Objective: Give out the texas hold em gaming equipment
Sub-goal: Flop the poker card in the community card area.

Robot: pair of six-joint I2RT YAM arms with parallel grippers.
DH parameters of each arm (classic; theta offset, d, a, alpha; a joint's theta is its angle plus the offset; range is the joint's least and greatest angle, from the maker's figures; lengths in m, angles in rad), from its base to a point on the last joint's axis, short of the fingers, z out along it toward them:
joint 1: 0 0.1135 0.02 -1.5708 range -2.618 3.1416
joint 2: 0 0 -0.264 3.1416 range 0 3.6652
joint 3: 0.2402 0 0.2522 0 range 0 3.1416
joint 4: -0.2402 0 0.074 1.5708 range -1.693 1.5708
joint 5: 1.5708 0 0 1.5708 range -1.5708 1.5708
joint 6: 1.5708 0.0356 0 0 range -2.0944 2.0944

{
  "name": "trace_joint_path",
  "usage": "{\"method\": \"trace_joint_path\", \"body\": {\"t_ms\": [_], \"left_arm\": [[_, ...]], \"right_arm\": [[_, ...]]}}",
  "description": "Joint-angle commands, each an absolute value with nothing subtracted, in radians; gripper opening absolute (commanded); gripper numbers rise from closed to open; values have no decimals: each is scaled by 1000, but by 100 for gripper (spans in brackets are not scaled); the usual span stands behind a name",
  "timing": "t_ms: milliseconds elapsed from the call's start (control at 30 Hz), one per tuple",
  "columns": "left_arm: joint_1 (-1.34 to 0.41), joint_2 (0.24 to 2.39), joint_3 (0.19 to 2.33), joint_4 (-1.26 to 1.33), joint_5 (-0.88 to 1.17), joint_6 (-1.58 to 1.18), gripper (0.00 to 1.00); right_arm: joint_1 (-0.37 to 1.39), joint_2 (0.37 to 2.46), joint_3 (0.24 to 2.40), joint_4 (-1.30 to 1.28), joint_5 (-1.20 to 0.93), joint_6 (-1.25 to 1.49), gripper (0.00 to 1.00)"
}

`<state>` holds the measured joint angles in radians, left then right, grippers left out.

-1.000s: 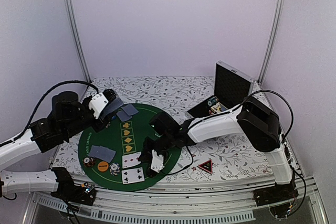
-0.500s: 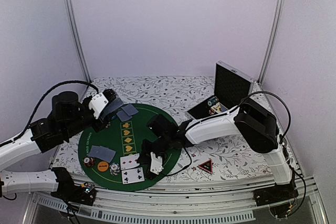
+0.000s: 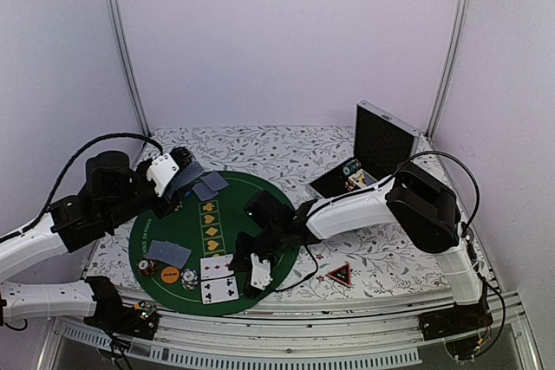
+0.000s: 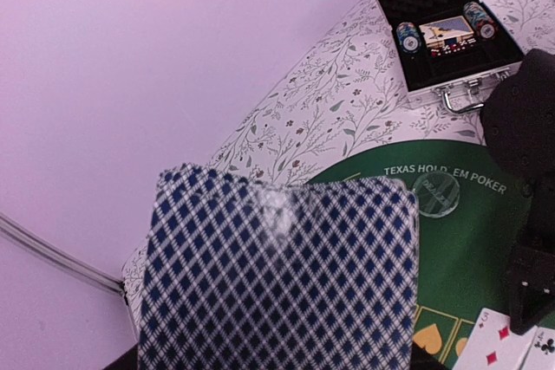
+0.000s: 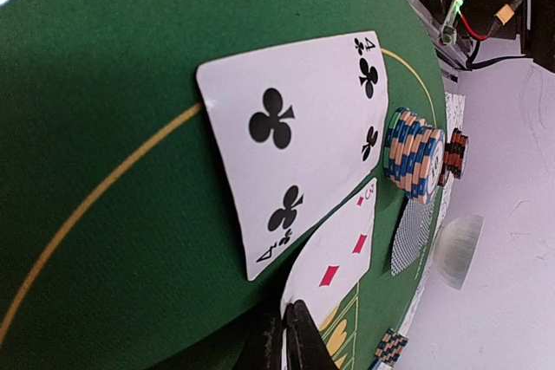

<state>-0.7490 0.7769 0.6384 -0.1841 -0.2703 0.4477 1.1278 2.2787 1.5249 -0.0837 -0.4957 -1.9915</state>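
On the green felt mat lie two face-up cards, a four of clubs and a three of diamonds. My right gripper is low over the mat, shut on the right edge of the three of diamonds. Striped chip stacks, an orange disc and face-down cards sit at the mat's near left. A clear disc rests on the felt. My left gripper holds a deck of blue-backed cards above the mat's far left; the deck hides its fingers.
An open black case with chips inside stands at the back right. A red-black triangle token lies on the floral cloth right of the mat. Two more face-down cards lie at the mat's far edge.
My right arm has lowered slightly over the mat beside the face-up cards. The left arm and its deck have stayed put.
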Motion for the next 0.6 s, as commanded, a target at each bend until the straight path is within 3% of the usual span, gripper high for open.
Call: {"method": "trace_joint_path", "body": {"t_ms": [0,300,433,567], "left_arm": [[-738,769,631,-154,-262,445,57],[-737,769,630,-155,-262,447,57],[-737,767,630,-155,-259,447,57],[-738,765,630,-155,-259,447,57]], "right_arm": [[1135,2274,1502,-100,-484,-2014,12],[1135,2260,1477,-86,-437,-2041,18],[1134,2219,1453,-59,-396,-2016,38],[1128,2154,1381,47,-355,-1980,67]]}}
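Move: The right hand still pinches the near edge of the three of diamonds just above the felt, with the card's middle about 4 cm to its left and 1 cm below. From the right hand, the four of clubs lies some 7 cm back and 4 cm left, the chip stack about 4 cm back and 12 cm left, and the nearest printed heart roughly 5 cm forward and 5 cm left. From the left hand, still holding the deck, the three lies about 8 cm back, 5 cm right and 23 cm lower. Letting go of the three of diamonds is the main thing: the right fingers first ease apart almost on the spot, low over the felt at the card's right-hand edge, then spread to a bit over half open. As they spread, the hand lifts off the card by about 1.5 cm and drifts roughly 1 cm forward, its wrist tilting only some 5 degrees. ##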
